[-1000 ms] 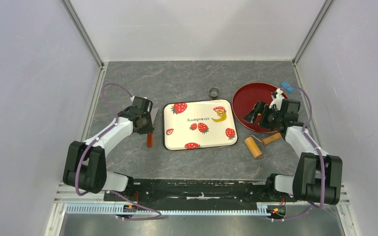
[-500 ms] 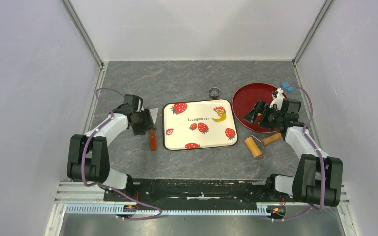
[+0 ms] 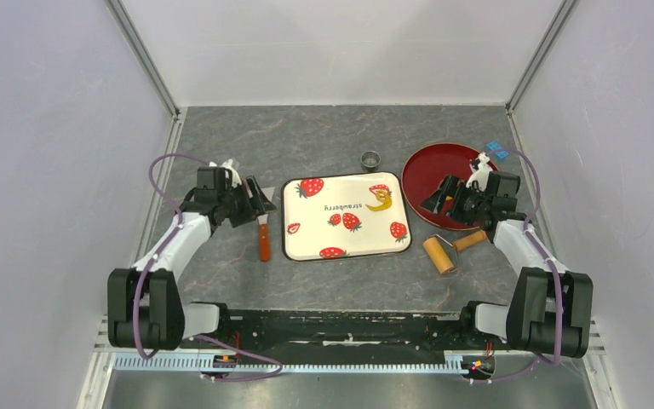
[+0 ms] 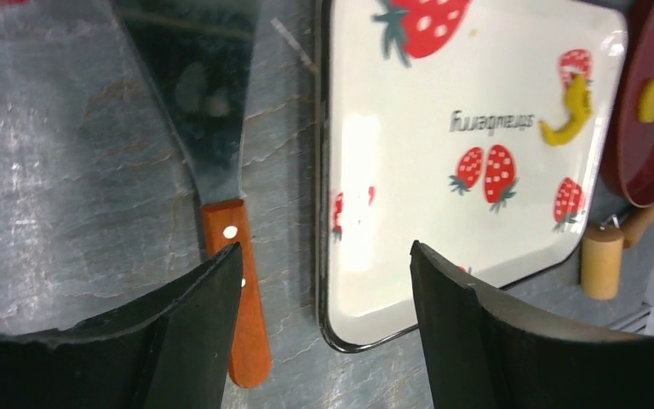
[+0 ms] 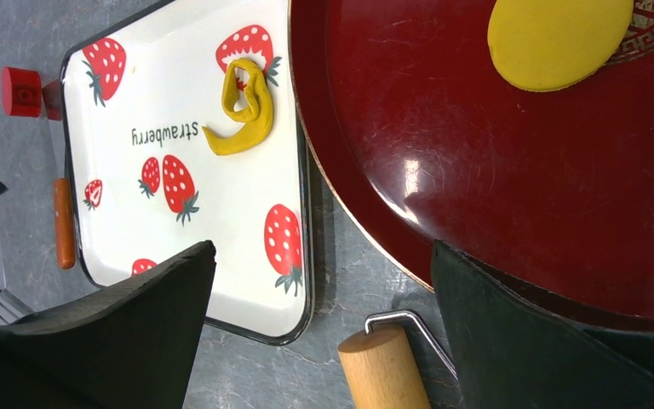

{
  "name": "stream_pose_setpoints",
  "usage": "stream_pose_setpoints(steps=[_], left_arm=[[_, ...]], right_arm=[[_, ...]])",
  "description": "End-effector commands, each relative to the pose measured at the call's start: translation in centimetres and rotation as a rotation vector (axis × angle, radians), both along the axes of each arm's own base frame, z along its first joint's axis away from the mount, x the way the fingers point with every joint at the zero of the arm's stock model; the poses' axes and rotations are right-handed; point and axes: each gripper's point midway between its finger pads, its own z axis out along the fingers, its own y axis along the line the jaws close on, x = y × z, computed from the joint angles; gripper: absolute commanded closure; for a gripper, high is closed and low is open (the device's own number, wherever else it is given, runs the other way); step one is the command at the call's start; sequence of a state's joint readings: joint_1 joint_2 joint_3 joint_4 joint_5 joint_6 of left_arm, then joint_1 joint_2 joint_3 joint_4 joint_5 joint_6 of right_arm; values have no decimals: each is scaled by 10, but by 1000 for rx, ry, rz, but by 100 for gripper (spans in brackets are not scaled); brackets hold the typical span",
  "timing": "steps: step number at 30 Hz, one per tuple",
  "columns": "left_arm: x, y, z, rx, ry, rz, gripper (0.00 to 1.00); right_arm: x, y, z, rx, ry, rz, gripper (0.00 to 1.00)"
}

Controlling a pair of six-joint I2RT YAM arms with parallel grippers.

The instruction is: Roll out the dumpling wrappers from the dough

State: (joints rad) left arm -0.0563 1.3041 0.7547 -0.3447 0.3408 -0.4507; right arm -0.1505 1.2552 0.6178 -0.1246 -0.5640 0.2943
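Observation:
A crescent scrap of yellow dough (image 3: 380, 201) (image 5: 243, 111) (image 4: 569, 115) lies at the far right corner of the strawberry tray (image 3: 315, 232) (image 4: 409, 170). One round yellow dumpling wrapper (image 5: 558, 38) (image 4: 652, 98) rests flat on the red plate (image 3: 434, 166) (image 5: 477, 170); in the top view my right arm hides it. My left gripper (image 3: 249, 201) (image 4: 324, 256) is open over the table left of the tray, holding nothing. My right gripper (image 3: 438, 198) (image 5: 324, 251) is open above the plate's near left rim, also holding nothing.
A spatula (image 3: 262, 232) (image 4: 237, 315) with an orange-brown handle lies on the table between my left gripper and the tray. The wooden roller (image 3: 440, 253) (image 5: 383, 371) lies near the plate's front. A small metal ring cutter (image 3: 370, 158) stands behind the tray.
My left gripper opened, let go of the spatula and rose a little. The spatula now lies loose beside the tray. The right arm has not moved.

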Motion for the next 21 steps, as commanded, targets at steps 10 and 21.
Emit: stream_pose_setpoints(steps=[10,21], left_arm=[[-4,-2,111,-55,-701,-15,23],[-5,34,91,177,-687,63,23]], right_arm=[[6,-30,38,-220,-186,-47,2],[-3,-71,79,-426,-456,-253,2]])
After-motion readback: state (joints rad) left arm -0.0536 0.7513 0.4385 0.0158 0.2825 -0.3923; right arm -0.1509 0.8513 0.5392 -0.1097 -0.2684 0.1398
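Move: The scraper's wooden handle, already let go, lies about 6 cm back, 1 cm left and 5 cm below the open left hand; the red box sits about 7 cm ahead and 8 cm left of that hand, and the tray's middle about 19 cm right and 1 cm back. From the open right hand, the yellow wrapper on the plate is some 7 cm ahead, 4 cm right and 6 cm below. The roller is about 10 cm back and 2 cm right, the dough scrap 3 cm ahead and 12 cm left. The left hand, open and empty, climbs about 9 cm clear of the scraper, tipping its fingers up some 35 degrees and easing back a little, then levels off and drifts slightly left. After a short pause the right hand follows, still wide open and holding nothing: it lifts about 7 cm and swings 5 cm to the right above the plate, its fingers tilting up and its wrist rolling left side down by roughly 20 degrees. ##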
